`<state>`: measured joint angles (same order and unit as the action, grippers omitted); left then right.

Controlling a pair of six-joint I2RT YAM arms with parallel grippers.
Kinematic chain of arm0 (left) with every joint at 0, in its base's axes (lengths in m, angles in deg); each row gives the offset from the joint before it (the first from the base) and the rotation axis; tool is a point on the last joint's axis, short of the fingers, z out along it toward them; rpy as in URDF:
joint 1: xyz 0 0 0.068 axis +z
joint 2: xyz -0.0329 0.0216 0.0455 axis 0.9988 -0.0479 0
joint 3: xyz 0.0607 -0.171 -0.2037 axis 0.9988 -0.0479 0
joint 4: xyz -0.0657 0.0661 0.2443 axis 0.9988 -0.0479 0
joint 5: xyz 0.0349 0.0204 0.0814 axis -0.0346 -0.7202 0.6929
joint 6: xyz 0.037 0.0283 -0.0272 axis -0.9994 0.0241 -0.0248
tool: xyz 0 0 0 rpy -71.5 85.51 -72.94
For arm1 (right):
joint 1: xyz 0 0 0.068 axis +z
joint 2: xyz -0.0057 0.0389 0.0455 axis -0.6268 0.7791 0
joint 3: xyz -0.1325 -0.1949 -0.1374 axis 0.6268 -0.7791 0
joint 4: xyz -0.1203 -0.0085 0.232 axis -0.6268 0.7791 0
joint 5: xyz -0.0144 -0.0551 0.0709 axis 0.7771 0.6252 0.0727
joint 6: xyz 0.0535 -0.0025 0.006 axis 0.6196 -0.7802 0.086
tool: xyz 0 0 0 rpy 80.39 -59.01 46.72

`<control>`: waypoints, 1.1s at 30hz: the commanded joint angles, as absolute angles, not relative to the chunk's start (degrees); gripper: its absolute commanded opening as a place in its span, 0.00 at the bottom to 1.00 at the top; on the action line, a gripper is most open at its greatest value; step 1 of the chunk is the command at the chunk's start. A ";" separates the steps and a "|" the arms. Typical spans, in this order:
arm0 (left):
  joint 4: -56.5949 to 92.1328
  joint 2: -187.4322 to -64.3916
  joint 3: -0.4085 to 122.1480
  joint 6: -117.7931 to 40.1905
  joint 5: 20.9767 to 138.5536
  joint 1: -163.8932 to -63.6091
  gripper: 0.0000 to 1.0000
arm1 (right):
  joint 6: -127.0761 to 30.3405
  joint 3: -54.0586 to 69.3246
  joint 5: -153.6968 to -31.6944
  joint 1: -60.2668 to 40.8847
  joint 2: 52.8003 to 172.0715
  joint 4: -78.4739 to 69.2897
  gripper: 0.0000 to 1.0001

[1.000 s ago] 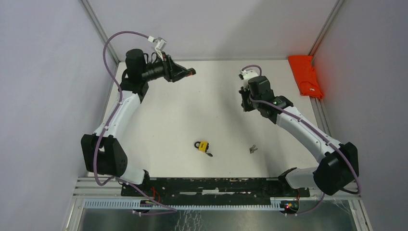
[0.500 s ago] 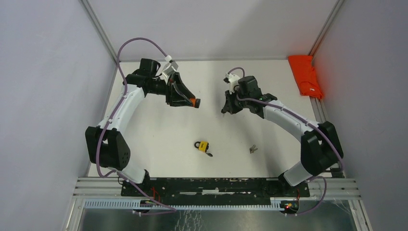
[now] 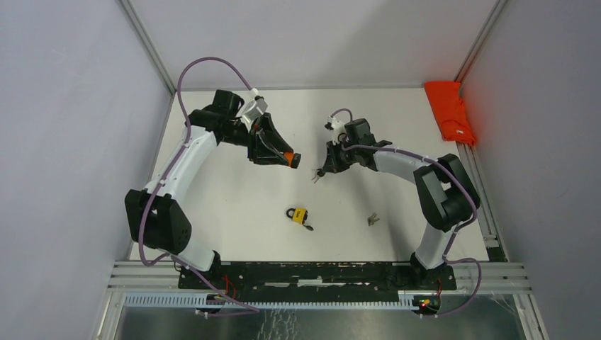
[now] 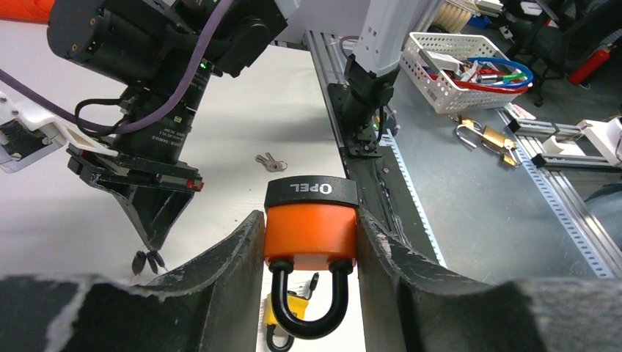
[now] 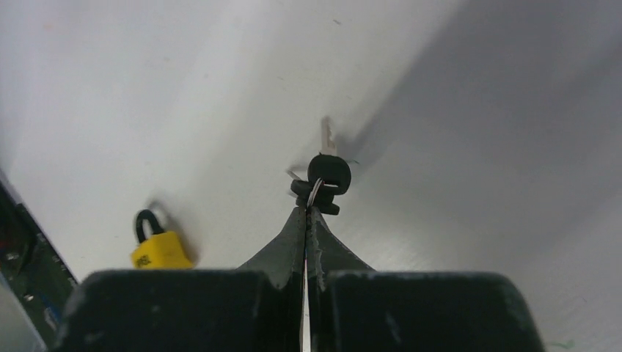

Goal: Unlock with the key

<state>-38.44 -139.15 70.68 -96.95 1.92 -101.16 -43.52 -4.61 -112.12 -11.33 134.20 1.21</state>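
My left gripper (image 3: pixel 289 159) is shut on an orange padlock (image 4: pixel 311 228) with a black cap, its sides squeezed between the two fingers and its black shackle pointing back toward the wrist. The padlock (image 3: pixel 285 154) hangs above the table's middle. My right gripper (image 3: pixel 323 168) faces it from the right, a short gap away. It is shut, pinching the ring of a black-headed key (image 5: pixel 328 171) that dangles beyond its tips (image 5: pixel 308 214). The same key (image 4: pixel 147 261) shows below the right gripper's tips in the left wrist view.
A yellow padlock (image 3: pixel 300 214) with a key in it lies on the white table, nearer the bases than both grippers. A loose pair of keys (image 3: pixel 371 219) lies to its right. A red cloth (image 3: pixel 452 112) sits at the back right edge.
Both arms have swung in toward the table's middle: the left gripper with the orange padlock came back toward the bases, the right gripper with the key came left. The gap between them has narrowed.
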 commanded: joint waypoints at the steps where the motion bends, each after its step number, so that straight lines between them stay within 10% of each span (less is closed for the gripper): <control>1: -47.02 -140.70 74.85 -106.94 -5.67 -101.57 0.02 | -45.21 -7.34 -106.40 -13.00 134.47 0.37 0.00; 15: -61.41 -144.71 78.77 -121.22 -5.21 -102.05 0.02 | -48.26 -13.53 -103.92 -13.42 129.34 3.17 0.02; 25: -68.18 -146.70 80.55 -127.31 -4.90 -102.13 0.02 | -48.36 -12.54 -102.33 -12.65 126.23 5.21 0.36; 33: -68.18 -146.28 81.07 -127.12 -5.01 -102.14 0.02 | -46.40 -5.59 -98.87 -12.54 129.82 9.19 0.37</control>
<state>-67.01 -147.12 78.35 -123.90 1.94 -101.91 -47.57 -10.75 -102.05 -12.82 128.24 7.94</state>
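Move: The right fingers are shut on the black keys' ring; the bare table spot for the keys lies about 3 cm to that hand's right, 2 cm back and 5 cm below. The yellow padlock lies some 13 cm back and 8 cm left of the right hand, the silver keys about 15 cm back and 16 cm right, both about 5 cm below. From the left hand, holding the orange padlock, the spot is roughly 7 cm ahead, 13 cm right and 27 cm below. Swing the right gripper to its right and down together, about 5 cm each way, tipping the fingers some 10 degrees steeper to bring the hanging black keys down onto the bare table. Ease back 2 cm while opening the fingers over a third to let go of the ring, then lift about 2.5 cm. Keep the left grip on the orange padlock. ##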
